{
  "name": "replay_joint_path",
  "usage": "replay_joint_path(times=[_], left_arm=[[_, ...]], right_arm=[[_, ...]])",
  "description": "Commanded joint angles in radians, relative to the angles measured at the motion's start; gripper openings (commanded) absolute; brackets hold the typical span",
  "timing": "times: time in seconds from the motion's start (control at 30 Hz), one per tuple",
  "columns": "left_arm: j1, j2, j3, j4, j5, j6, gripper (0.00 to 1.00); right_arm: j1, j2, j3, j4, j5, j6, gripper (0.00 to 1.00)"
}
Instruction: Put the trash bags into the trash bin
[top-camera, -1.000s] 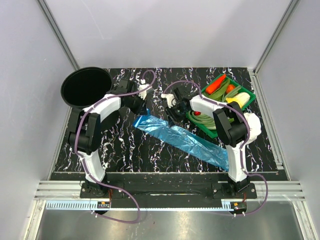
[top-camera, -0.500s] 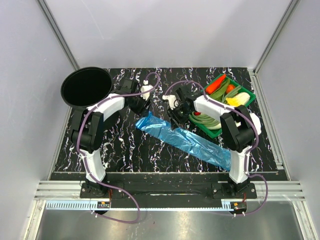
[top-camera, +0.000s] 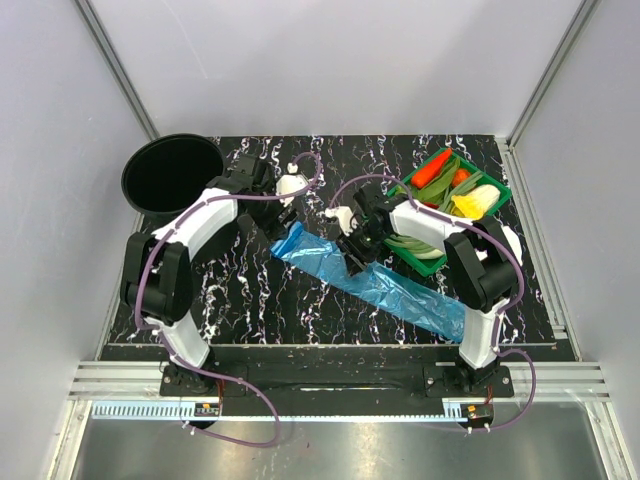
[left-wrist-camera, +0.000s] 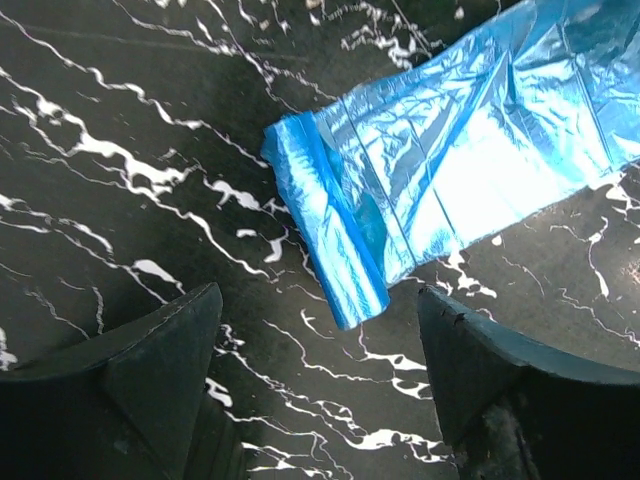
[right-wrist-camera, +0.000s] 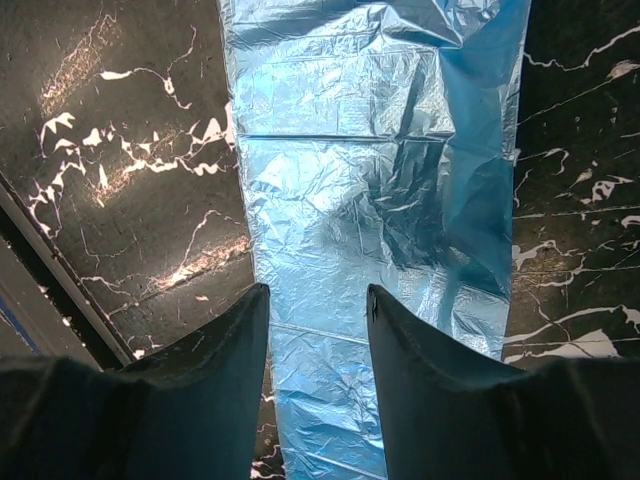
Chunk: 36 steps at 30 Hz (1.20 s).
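Note:
A long blue trash bag (top-camera: 375, 285) lies flat on the black marbled table, running from the centre toward the near right. Its folded end (left-wrist-camera: 335, 225) lies just ahead of my left gripper (left-wrist-camera: 318, 300), whose jaws stand wide apart with only bare table between them. In the top view the left gripper (top-camera: 283, 208) hovers just beyond that end. My right gripper (right-wrist-camera: 315, 295) is open and points down over the bag's (right-wrist-camera: 370, 200) middle, its fingers apart above the film; from above the right gripper (top-camera: 355, 255) sits over the bag's upper part. The black trash bin (top-camera: 172, 175) stands at the far left.
A green tray (top-camera: 505, 187) of vegetables sits at the far right, close behind the right arm's forearm. Purple cables loop above both wrists. Grey walls enclose the table on three sides.
The left jaws have opened wide and the left arm has swung its elbow outward. The right gripper has moved nearer along the bag and opened somewhat. The bag's end shifted slightly.

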Motion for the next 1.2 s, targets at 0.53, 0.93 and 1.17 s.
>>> replay_joint_path(times=[0.53, 0.93, 1.17], left_arm=[[-0.015, 0.16, -0.001, -0.047, -0.117, -0.181, 0.87], [-0.04, 0.213, -0.01, -0.029, -0.123, -0.22, 0.72], [-0.041, 0.224, -0.017, -0.024, -0.1, -0.229, 0.46]], right_arm=[[0.005, -0.042, -0.037, 0.018, -0.004, -0.017, 0.5], [0.005, -0.046, -0.038, 0.018, -0.007, -0.016, 0.5], [0.004, -0.051, -0.043, 0.017, -0.011, -0.013, 0.5]])
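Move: Below the left hand lies the folded end of the blue trash bag, its middle about 10 cm down, 1 cm back and 1 cm to the right. The bag's middle is some 19 cm to this hand's right and 10 cm back; the bin stands roughly 17 cm to its left, about level with it. From the right hand, the folded end is about 15 cm left, 7 cm ahead and 3 cm down, and the vegetable basket 18 cm right and 14 cm ahead. Sinking about 9 cm onto the bag's folded end, the left hand also draws back some 3 cm towards that end's near corner and tips its fingers nearly 20 degrees steeper. Wide open on the way down, they begin to close astride the fold as the descent slows, but aren't yet shut. The right hand settles about a centimetre down and back over the bag, then stays there, half open. ##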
